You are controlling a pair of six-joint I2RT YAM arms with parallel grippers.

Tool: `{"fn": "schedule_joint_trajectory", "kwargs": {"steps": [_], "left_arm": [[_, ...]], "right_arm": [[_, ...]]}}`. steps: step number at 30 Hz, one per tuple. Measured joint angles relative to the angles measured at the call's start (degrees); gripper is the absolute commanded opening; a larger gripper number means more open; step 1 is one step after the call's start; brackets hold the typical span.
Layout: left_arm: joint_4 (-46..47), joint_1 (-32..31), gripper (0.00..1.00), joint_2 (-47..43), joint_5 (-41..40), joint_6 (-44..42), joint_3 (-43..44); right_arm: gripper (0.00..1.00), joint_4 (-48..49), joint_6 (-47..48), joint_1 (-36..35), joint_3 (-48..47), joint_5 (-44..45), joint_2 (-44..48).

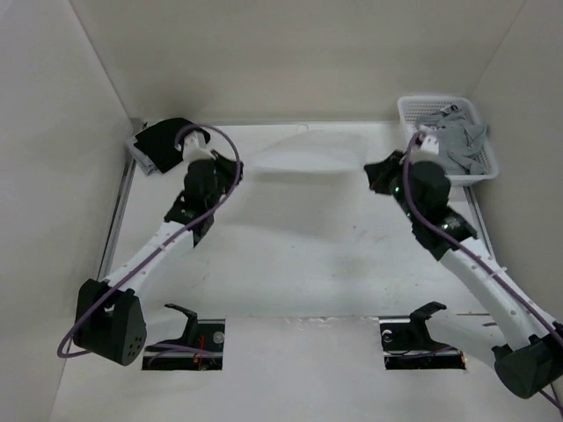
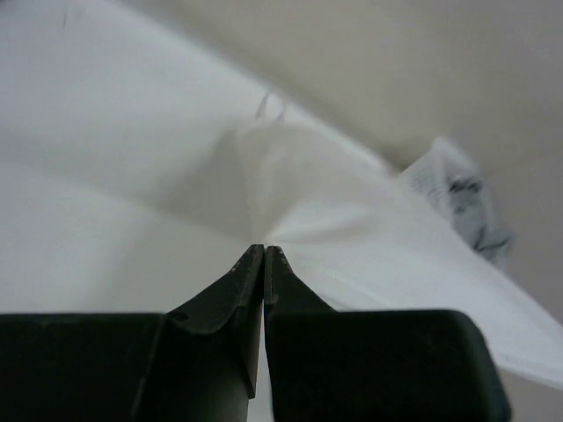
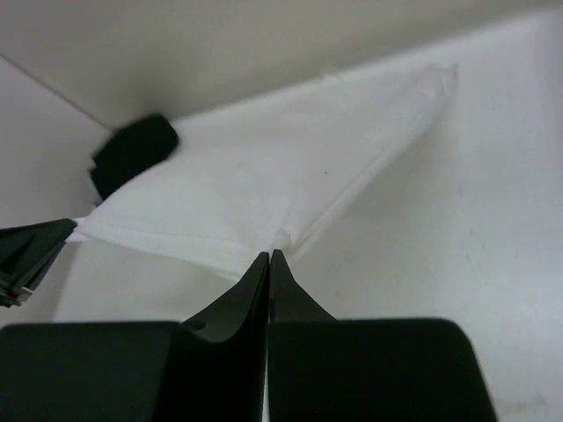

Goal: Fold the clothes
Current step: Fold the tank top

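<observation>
The clothes, a plain white top (image 1: pixel 303 156), are held spread above the back of the table between my two arms. My left gripper (image 1: pixel 236 169) is shut on its near left corner. In the left wrist view the tips (image 2: pixel 264 249) pinch the white fabric (image 2: pixel 352 224), which puckers right at them. My right gripper (image 1: pixel 376 172) is shut on the near right corner. From the right wrist the tips (image 3: pixel 268 255) nip the cloth (image 3: pixel 264 180), and its near edge runs taut toward the left gripper (image 3: pixel 26 255).
A white basket (image 1: pixel 413 107) holding a grey garment (image 1: pixel 457 136) stands at the back right, also in the left wrist view as the basket (image 2: pixel 457 193). A black garment (image 1: pixel 163 141) lies at the back left, the same black garment (image 3: pixel 132 149) showing in the right wrist view. Walls close in three sides.
</observation>
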State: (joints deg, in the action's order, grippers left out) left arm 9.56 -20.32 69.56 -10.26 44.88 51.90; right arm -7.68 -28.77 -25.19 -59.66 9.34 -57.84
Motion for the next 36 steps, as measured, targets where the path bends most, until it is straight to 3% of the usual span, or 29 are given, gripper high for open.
{"fn": "schedule_joint_trajectory", "kwargs": {"steps": [4,8,14,19,22,25,29,36], "left_arm": [[1.2,-1.9,0.02,-1.4,0.9,0.8,-20.1],[-0.8,-1.4,0.02,-9.6,1.6,1.2,-32.7],[-6.4,-2.9,0.02,-26.1,2.5,2.8,-36.1],[-17.2,-7.5,0.02,-39.9,2.6,5.9,-36.3],[-23.1,-9.5,0.02,-45.6,1.2,7.5,-36.7],[-25.4,-8.7,0.02,-45.0,-0.9,8.0,-36.7],[-25.0,-4.8,0.02,-38.0,-2.6,8.1,-35.0],[-14.9,3.2,0.02,-20.1,-1.9,7.6,-27.5]], "right_arm": [[0.00,-0.3,-4.6,-3.1,21.6,1.0,5.1],[0.00,-2.6,-9.5,-8.2,33.8,1.2,10.8],[0.00,-5.3,-16.8,-18.2,38.6,1.4,18.6],[0.00,-10.8,-24.2,-30.5,39.1,2.4,25.9],[0.00,-13.4,-26.6,-33.8,39.1,4.1,26.6],[0.00,-14.5,-26.3,-32.2,38.3,4.7,23.7],[0.00,-12.6,-22.1,-24.0,34.7,3.9,16.8],[0.00,-3.7,-14.4,-8.2,26.6,-2.1,2.3]]}}
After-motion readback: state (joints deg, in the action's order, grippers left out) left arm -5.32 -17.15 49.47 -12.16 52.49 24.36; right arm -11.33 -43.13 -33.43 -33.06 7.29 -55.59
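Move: Ahead of the arms' feet, the bare patch of table where the tank top will come down lies roughly 8 cm back and 10 cm right of the left hand, 28 cm below it. From the right hand it is some 2 cm back, 20 cm left and 34 cm down. The black folded cloth sits about 26 cm forward and 26 cm left of the left hand, about 26 cm below; the white basket some 28 cm forward and 32 cm right of the right hand, 28 cm lower. Whipping the tank top down onto the table by its hem corners, both shut grippers drop fast, a little over 20 cm, tipping down 20 to 30 degrees, while sweeping back towards the bases by nearly 20 cm. They then reverse low down and carry the hem forward over the cloth, the left about 7 cm, the right about 12, keeping their hold. ##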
